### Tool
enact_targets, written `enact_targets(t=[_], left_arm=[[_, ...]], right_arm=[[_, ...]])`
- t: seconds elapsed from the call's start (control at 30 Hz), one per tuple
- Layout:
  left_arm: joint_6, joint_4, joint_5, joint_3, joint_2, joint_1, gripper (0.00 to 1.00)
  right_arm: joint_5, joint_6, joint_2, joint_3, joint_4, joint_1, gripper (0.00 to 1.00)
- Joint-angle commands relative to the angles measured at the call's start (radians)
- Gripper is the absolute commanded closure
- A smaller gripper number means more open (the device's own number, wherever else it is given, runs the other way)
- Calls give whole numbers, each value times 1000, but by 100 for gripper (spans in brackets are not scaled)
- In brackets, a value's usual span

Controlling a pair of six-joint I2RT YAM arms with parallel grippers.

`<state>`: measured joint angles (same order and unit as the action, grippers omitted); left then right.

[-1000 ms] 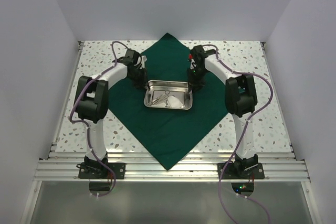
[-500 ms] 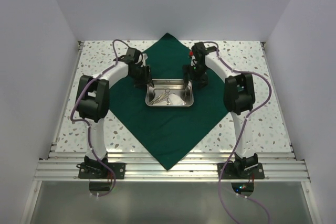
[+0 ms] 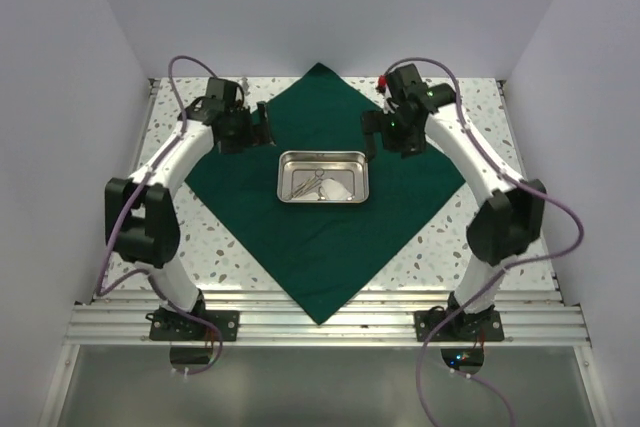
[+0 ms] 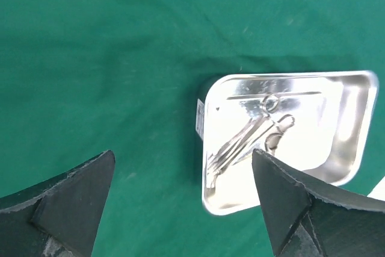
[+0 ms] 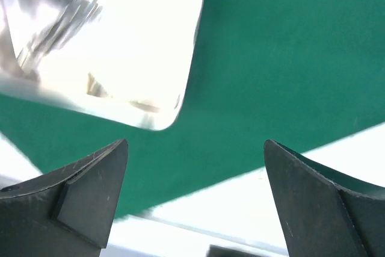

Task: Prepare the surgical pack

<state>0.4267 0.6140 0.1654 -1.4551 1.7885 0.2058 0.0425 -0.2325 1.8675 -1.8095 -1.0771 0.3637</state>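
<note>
The surgical pack's dark green cloth [image 3: 320,232] lies spread flat as a diamond on the table. In its middle sits the small steel tray [image 3: 290,160], holding silvery scissor-like instruments [image 3: 308,185] and a white gauze square [image 3: 337,190]. My left gripper [image 3: 263,127] hovers open just beyond the tray's far left corner. My right gripper [image 3: 369,138] hovers open off its far right corner. The left wrist view shows the tray [image 4: 319,130] and instruments [image 4: 246,139] ahead of the empty left gripper [image 4: 183,153]. The right wrist view shows the glaring tray [image 5: 120,40] and cloth [image 5: 271,58] beyond the empty right gripper [image 5: 195,142].
The speckled white table [image 3: 480,117] shows around the cloth. White walls close in the left, right and back. An aluminium rail [image 3: 320,322] carrying both arm bases runs along the near edge. Purple cables loop off both arms.
Both grippers were at the tray's ends and narrower. They have opened wide, let go of the tray and drawn up and outward. The tray has shifted slightly toward the back.
</note>
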Motion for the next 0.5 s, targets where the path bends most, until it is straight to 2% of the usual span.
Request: enact_targets(t=[0.0, 0.03, 0.1, 0.13, 0.2, 0.23, 0.33, 0.37, 0.47], left_arm=[[12, -46, -75, 71, -151, -9, 0], [23, -63, -85, 93, -211, -11, 0], [66, -82, -90, 142, -274, -13, 0], [79, -95, -99, 188, -328, -16, 0], [109, -96, -99, 231, -366, -22, 0], [113, -74, -98, 237, -385, -26, 0], [122, -22, -110, 245, -406, -26, 0], [126, -16, -116, 248, -414, -26, 0], [133, -3, -132, 265, -439, -26, 0]], right_arm=[[28, 58, -178, 174, -47, 124, 1], [34, 68, -215, 217, -49, 218, 1], [51, 68, -303, 303, -35, 329, 3], [60, 59, -329, 397, -20, 440, 5], [88, 26, -390, 525, 38, 547, 16], [100, -6, -402, 561, 60, 645, 21], [92, -54, -413, 628, 106, 824, 30], [91, -70, -406, 641, 143, 858, 38], [83, -111, -352, 657, 219, 968, 42]])
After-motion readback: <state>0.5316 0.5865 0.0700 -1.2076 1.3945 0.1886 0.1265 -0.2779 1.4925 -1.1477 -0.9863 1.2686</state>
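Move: The near corner of the green cloth lies some 30 cm back and 14 cm to the left of the right gripper, and about 16 cm below it. The steel tray's middle is about 2 cm ahead, 13 cm to the left and 15 cm below. The cloth's right-hand corner lies roughly 18 cm to the right, 2 cm ahead and 16 cm down. From the left gripper, the near corner is about 34 cm back, 14 cm to the right and 12 cm down. Swing the empty right gripper fast back towards the cloth's near corner, about 33 cm back and 10 cm left, rising slightly at first, then sinking to 7 cm below its start; turn it some 50 degrees counter-clockwise and close its fingers to a little over half open. Lift the wide-open left gripper about 6 cm while drawing it back and left, away from the tray. ##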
